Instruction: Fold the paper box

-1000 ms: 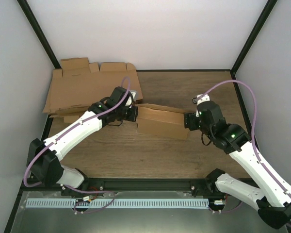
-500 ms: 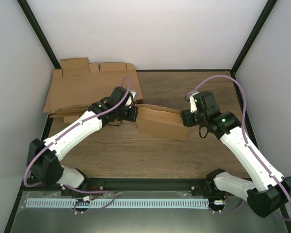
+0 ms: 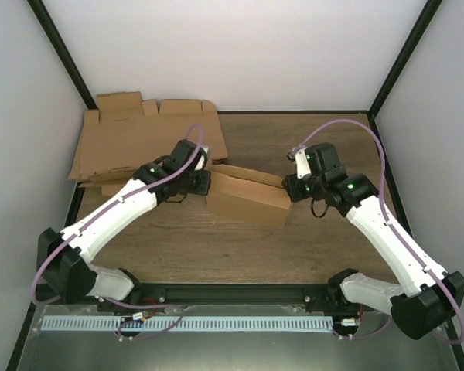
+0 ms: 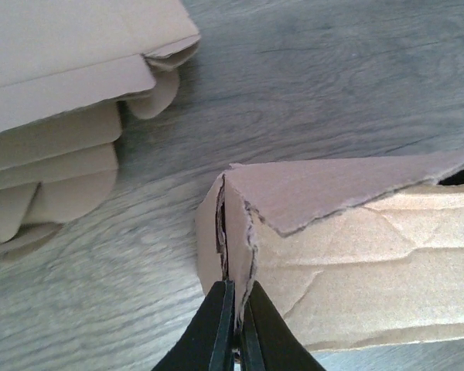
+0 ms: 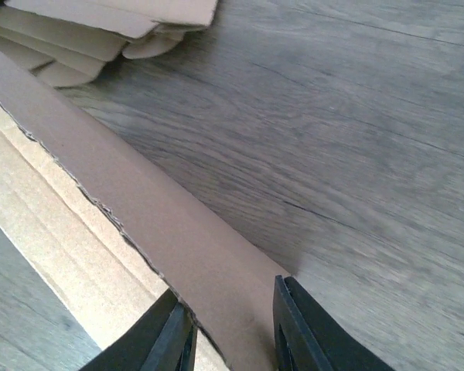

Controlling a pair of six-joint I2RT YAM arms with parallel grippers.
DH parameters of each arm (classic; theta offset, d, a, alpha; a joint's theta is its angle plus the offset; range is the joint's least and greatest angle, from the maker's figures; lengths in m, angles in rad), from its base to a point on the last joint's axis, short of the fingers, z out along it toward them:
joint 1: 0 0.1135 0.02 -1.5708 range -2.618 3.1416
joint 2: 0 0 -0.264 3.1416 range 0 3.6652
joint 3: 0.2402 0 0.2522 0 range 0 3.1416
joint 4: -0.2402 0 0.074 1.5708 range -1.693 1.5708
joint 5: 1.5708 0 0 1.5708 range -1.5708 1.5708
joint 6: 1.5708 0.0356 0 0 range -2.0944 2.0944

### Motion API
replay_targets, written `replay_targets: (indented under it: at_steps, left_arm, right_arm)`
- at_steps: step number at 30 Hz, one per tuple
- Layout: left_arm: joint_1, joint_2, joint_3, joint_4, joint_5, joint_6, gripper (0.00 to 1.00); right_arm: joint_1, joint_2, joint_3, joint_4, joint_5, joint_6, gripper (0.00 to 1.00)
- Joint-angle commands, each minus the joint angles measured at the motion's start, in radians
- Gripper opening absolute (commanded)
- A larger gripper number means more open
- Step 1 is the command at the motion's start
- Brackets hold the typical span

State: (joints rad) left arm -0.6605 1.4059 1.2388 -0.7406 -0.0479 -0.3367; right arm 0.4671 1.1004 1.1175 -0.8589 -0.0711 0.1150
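The paper box point(image 3: 247, 198) is a brown cardboard piece, partly folded into a long shallow shape, lying slantwise on the table's middle. My left gripper point(image 3: 206, 184) is shut on its left end, and in the left wrist view the fingertips point(image 4: 236, 317) pinch an upright cardboard edge of the box point(image 4: 340, 224). My right gripper point(image 3: 291, 190) is at the box's right end. In the right wrist view its fingers point(image 5: 232, 336) straddle a raised side wall of the box point(image 5: 178, 232), one finger touching each side of it.
A pile of flat brown cardboard blanks point(image 3: 139, 139) lies at the back left against the wall, close behind my left gripper. It also shows in the left wrist view point(image 4: 62, 93) and the right wrist view point(image 5: 100, 31). The wooden table point(image 3: 317, 139) is enclosed by white walls.
The right arm has swung up and to the left, and the box has shifted left with it. The left gripper has moved slightly left, still pinching the box's end.
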Motion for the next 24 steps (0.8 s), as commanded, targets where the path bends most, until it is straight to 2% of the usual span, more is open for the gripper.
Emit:
replay_targets:
  at_steps: [1, 6, 9, 14, 18, 21, 24]
  left_arm:
    - [-0.004, -0.087, -0.038, -0.025, -0.041, -0.022, 0.04]
    - [-0.004, -0.157, -0.099, -0.029, -0.057, -0.063, 0.04]
    - [-0.003, -0.212, -0.153, -0.008, -0.052, -0.108, 0.04]
    - [-0.004, -0.3, -0.231, 0.055, -0.028, -0.155, 0.04]
    - [-0.004, -0.288, -0.216, 0.046, -0.026, -0.142, 0.05]
    - [-0.004, -0.276, -0.213, 0.042, -0.022, -0.131, 0.05]
    - [-0.004, -0.274, -0.214, 0.045, -0.016, -0.128, 0.05]
  right_arm:
    - [0.024, 0.04, 0.04, 0.107, -0.145, 0.06, 0.28]
    - [0.109, 0.122, 0.062, 0.195, -0.115, 0.08, 0.28]
    - [0.143, 0.177, 0.102, 0.222, -0.094, 0.084, 0.33]
    - [0.157, 0.224, 0.168, 0.141, -0.007, 0.091, 0.5]
    - [0.157, 0.178, 0.146, 0.066, 0.053, 0.076, 0.56]
    - [0.157, 0.123, 0.111, 0.04, 0.068, 0.061, 0.57]
    - [0.157, 0.099, 0.091, 0.017, 0.076, 0.064, 0.52]
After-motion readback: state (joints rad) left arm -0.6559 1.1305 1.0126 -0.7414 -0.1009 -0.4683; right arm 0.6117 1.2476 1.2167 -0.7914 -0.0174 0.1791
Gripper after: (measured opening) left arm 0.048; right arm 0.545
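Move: The left hand already pinches the box's left end wall; the box's middle is some 11 cm to its right, 1 cm nearer the base and 4 cm below. The cardboard stack's middle lies about 17 cm to this hand's left and 12 cm farther out, some 8 cm below. The right hand straddles the wall at the box's right end, partly open, with the box's middle about 11 cm to its left, 1 cm farther out and 6 cm below. Leftward together: the left hand, still pinching its end of the box, swings about 6 cm left and 4 cm back towards the base while turning some 10 degrees counter-clockwise, then eases a little back right. The right hand goes along about 7 cm left and 3 cm forward, then returns nearly 2 cm right and back, its fingers opening wider around the wall. ##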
